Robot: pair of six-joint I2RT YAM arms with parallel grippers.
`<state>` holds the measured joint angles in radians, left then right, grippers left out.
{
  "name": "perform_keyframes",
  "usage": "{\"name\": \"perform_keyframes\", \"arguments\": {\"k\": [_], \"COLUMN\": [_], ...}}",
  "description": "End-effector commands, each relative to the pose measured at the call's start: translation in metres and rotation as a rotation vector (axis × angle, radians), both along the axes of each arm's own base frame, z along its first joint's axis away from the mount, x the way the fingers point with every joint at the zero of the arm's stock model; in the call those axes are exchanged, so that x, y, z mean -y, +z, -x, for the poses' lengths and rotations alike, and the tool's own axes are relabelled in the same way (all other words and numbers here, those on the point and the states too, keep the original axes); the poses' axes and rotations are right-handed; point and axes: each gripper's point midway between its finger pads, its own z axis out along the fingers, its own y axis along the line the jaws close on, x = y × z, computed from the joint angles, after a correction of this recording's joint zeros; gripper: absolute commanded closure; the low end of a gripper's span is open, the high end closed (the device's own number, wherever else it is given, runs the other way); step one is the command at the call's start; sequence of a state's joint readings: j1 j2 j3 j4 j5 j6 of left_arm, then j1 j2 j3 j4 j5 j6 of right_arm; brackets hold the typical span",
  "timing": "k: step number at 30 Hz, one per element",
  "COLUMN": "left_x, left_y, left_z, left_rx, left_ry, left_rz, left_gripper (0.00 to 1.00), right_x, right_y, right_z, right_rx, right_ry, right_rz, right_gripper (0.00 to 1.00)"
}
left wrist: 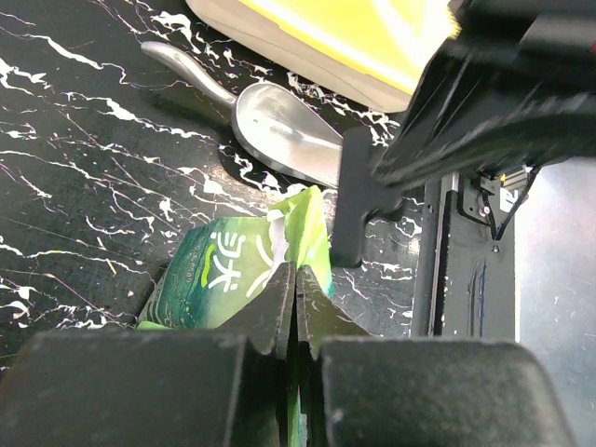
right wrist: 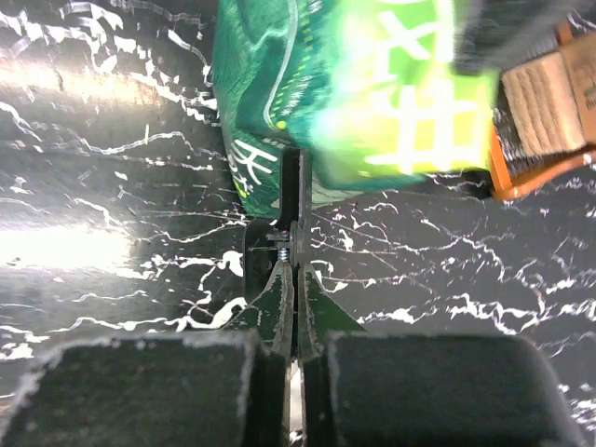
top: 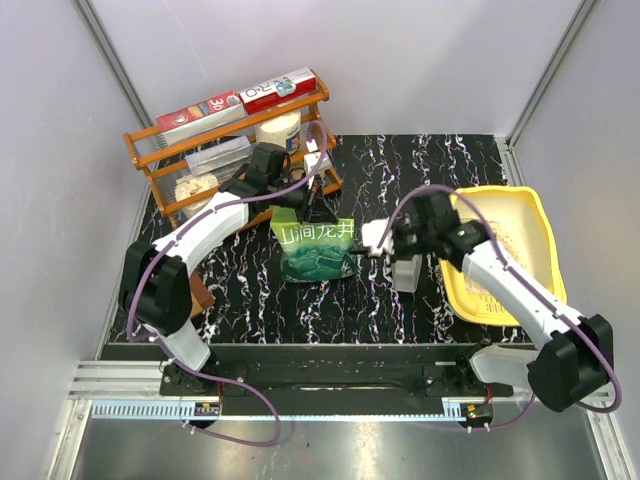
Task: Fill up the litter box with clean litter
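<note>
The green pouch (top: 318, 250) with white characters stands upright at the table's middle. My left gripper (top: 318, 215) comes from behind it and is shut on the pouch's top edge (left wrist: 307, 233). My right gripper (top: 368, 250) reaches in from the right, shut on a black spring clip (right wrist: 291, 214) that sits at the pouch's side edge (right wrist: 270, 140). That clip (left wrist: 358, 200) also shows in the left wrist view, next to the pouch's corner. The yellow litter box (top: 530, 215) lies at the right. The clean litter is in view inside that box.
A grey scoop (top: 405, 270) lies on the black marbled table between the pouch and the litter box, and shows again as the scoop (left wrist: 279, 130) in the left wrist view. An orange wire rack (top: 160, 150) with boxes stands at the back left.
</note>
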<state>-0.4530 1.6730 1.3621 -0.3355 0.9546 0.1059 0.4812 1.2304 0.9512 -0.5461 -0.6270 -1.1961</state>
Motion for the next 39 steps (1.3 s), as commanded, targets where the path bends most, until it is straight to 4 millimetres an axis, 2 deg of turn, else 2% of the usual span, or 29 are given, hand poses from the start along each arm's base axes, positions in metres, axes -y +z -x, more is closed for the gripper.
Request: {"name": "perform_keyframes", "arguments": {"k": [1,2,3,4,5,6,8,9,11,15,21,22,27,35,39], "left_x": [0.0,-0.001,0.0,0.001,0.001,0.001,0.0,0.001,0.001,0.001,0.003,0.003,0.005,0.008,0.009], "left_y": [0.022,0.022,0.021,0.022,0.021,0.022,0.021,0.021,0.021,0.024,0.026,0.026,0.028,0.029,0.03], "left_z": [-0.016,-0.016,-0.016,-0.016,-0.016,-0.017,-0.018,-0.019,-0.02,-0.022,-0.023,-0.022,-0.022,-0.02,-0.019], "left_rx": [0.109,0.112,0.112,0.115,0.116,0.124,0.13,0.142,0.149,0.163,0.162,0.16,0.153,0.146,0.138], "left_ry": [-0.003,-0.003,-0.005,-0.011,-0.012,-0.017,-0.021,-0.025,-0.029,-0.036,-0.045,-0.047,-0.059,-0.075,-0.085], "left_rz": [0.039,0.038,0.037,0.04,0.037,0.036,0.029,0.026,0.023,0.019,0.02,0.021,0.031,0.042,0.051], "left_gripper": [1.0,1.0,1.0,1.0,1.0,1.0,1.0,1.0,1.0,1.0,1.0,1.0,1.0,1.0,1.0], "right_x": [0.019,0.019,0.016,0.024,0.023,0.02,0.021,0.017,0.014,0.011,0.004,0.001,0.001,0.0,-0.001], "right_y": [0.031,0.03,0.048,0.051,0.051,0.065,0.064,0.074,0.072,0.08,0.08,0.081,0.069,0.054,0.053], "right_z": [0.029,0.027,0.023,0.019,0.014,0.01,0.007,0.004,0.004,-0.003,-0.021,-0.033,-0.057,-0.074,-0.079], "right_rx": [-0.369,-0.457,-0.486,-0.549,-0.632,-0.658,-0.768,-0.78,-0.833,-0.831,-0.846,-0.805,-0.807,-0.803,-0.79], "right_ry": [-0.138,-0.182,-0.181,-0.227,-0.267,-0.253,-0.277,-0.255,-0.241,-0.222,-0.24,-0.244,-0.353,-0.391,-0.398], "right_rz": [-0.059,-0.067,-0.114,-0.134,-0.159,-0.204,-0.219,-0.241,-0.238,-0.256,-0.293,-0.314,-0.323,-0.323,-0.329], "right_gripper": [1.0,1.0,1.0,1.0,1.0,1.0,1.0,1.0,1.0,1.0,1.0,1.0,1.0,1.0,1.0]}}
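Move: The right hand, already gripping the black clip, is bound for the right-hand corner of the litter bag's mouth, about 5 cm ahead, 5 cm to its left and some 3 cm above. The bag's body is centred roughly 11 cm left, 4 cm ahead and 7 cm lower; the scoop lies about 9 cm right, 5 cm ahead and 14 cm below. From the left hand, still pinching the mouth, that corner is some 3 cm right, level fore and aft, and 2 cm lower. Right hand carries the clip about 6 cm forward and 5 up to the pinched mouth, rolling some 55 degrees. ##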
